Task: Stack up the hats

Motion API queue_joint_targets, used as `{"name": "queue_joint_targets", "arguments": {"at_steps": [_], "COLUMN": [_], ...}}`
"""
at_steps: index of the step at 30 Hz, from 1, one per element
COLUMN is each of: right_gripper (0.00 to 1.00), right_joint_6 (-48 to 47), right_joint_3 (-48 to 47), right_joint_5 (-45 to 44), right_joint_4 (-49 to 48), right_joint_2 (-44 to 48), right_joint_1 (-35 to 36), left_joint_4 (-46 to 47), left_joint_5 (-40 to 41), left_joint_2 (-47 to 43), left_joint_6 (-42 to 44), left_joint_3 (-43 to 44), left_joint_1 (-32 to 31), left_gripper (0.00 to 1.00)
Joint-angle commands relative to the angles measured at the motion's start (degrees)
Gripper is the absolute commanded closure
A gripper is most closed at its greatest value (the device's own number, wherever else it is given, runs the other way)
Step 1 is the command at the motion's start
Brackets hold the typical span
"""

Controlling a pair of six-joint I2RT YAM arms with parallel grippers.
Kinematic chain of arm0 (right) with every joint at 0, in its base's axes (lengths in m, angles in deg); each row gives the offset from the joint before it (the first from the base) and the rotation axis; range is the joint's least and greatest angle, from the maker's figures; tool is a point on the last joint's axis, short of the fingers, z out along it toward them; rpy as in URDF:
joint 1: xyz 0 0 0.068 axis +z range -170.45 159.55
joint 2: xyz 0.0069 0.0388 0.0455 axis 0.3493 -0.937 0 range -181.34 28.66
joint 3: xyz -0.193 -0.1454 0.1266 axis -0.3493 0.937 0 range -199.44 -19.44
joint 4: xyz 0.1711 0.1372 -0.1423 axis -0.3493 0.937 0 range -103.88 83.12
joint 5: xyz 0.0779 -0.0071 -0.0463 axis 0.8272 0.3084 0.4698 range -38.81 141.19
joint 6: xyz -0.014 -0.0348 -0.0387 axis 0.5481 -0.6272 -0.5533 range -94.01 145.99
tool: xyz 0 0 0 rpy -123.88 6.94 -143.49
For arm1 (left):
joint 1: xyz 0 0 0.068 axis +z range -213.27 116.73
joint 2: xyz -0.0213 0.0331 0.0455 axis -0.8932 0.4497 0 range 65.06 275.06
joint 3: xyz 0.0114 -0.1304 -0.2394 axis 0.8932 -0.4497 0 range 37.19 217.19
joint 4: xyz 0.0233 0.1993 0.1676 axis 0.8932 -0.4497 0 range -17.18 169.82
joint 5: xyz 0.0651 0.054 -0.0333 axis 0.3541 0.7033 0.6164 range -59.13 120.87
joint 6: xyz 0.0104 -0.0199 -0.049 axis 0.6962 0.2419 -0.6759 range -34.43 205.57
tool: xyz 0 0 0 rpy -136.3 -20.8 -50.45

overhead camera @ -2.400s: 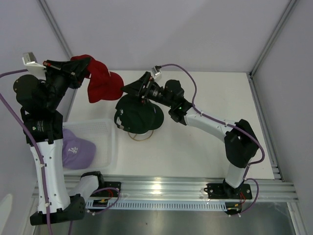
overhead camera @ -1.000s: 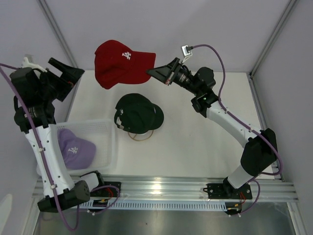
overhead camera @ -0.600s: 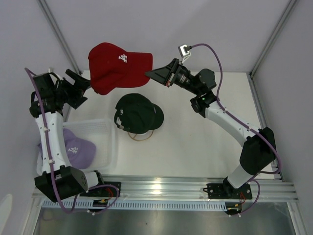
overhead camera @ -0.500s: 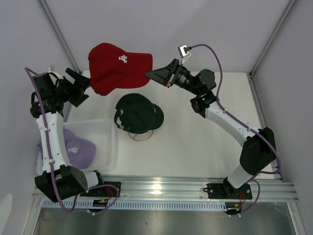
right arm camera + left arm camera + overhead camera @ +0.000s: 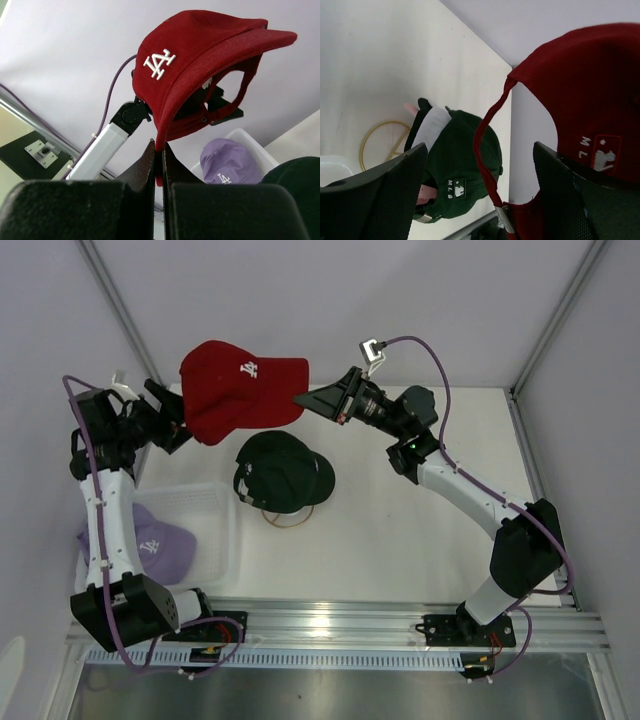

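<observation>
A red cap (image 5: 240,390) with a white logo hangs in the air above the back left of the table. My right gripper (image 5: 303,399) is shut on its brim edge, seen pinched between the pads (image 5: 159,150). My left gripper (image 5: 172,422) is open at the cap's rear, and the red back strap (image 5: 487,145) runs between its spread fingers (image 5: 385,190) without touching them. Below, a dark green cap (image 5: 283,472) tops a pile of hats, with pink and white edges (image 5: 431,126) showing under it. A lavender cap (image 5: 155,545) lies in the basket.
A gold wire ring (image 5: 287,517) lies under the pile's near side. The white mesh basket (image 5: 215,525) sits at the front left, beside the left arm's base. Pale booth walls and metal posts close in the back and sides.
The red cap passed from my left gripper to my right, which lifted it. The left gripper has since swung back in to the cap's rear, and the cap has shifted a little left.
</observation>
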Motion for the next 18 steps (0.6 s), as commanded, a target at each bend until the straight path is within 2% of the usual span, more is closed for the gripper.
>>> {"name": "queue_joint_targets", "arguments": {"at_steps": [1,2,5,7,8,10,11,12,14,18], "right_gripper": [1.00,1.00,1.00,1.00,1.00,1.00,1.00,1.00,1.00,1.00], "right_joint_6": [0.0,0.0,0.0,-0.2,-0.2,-0.2,-0.2,-0.4,-0.7,-4.9], "right_joint_3": [-1.5,-1.6,-2.4,-2.1,-1.8,-1.2,-0.4,0.1,1.3,8.6], "right_joint_5": [0.5,0.8,1.3,1.5,1.6,1.7,1.9,2.0,2.2,2.4], "right_joint_4": [-5.9,-5.9,-5.9,-5.9,-5.7,-5.8,-5.9,-5.9,-5.7,-0.8], "right_joint_2": [0.8,0.7,0.6,0.6,0.6,0.7,1.0,1.2,2.5,7.3], "right_joint_1": [0.3,0.3,0.2,0.5,0.5,0.6,0.4,0.4,0.0,-1.4], "left_joint_4": [-7.3,-8.8,-6.7,-5.2,-5.2,-5.1,-5.0,-4.9,-6.6,-12.0], "left_joint_5": [0.6,2.5,0.3,-0.3,0.0,0.1,0.0,0.1,1.1,6.5], "left_joint_2": [1.3,1.7,0.8,0.4,0.3,0.2,0.2,0.1,0.0,-0.5], "left_joint_6": [7.4,8.4,8.0,7.2,7.2,6.9,6.7,6.4,6.7,12.0], "left_joint_3": [2.4,1.9,-3.2,-4.1,-3.9,-2.4,-1.8,-0.9,1.3,4.3], "left_joint_1": [-3.2,-3.4,-3.5,-3.4,-3.5,-3.4,-3.5,-3.4,-3.5,-3.5], "left_gripper": [0.12,0.13,0.23,0.36,0.46,0.57,0.70,0.76,0.99,0.99]}}
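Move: The red hat, already held by its brim in the right hand, has its middle about 14 cm to the left hand's right, 1 cm ahead and 6 cm up, its back strap hanging between the open left fingers. The green hat on the stack is roughly 22 cm to the left hand's right, 2 cm ahead, 17 cm below; from the right hand it is 6 cm ahead, 4 cm left, 27 cm down. The purple hat lies 15 cm back, 11 cm left and 28 cm below the left hand. The left fingers shut on the red hat's back strap and pinch it, after the hand dips about 5 cm while easing some 2 cm to the right and 1 cm back; it then comes back up about 1.5 cm. The right hand keeps its brim grip, stays nearly in place, then late on sinks about 2.5 cm towards the stack. ##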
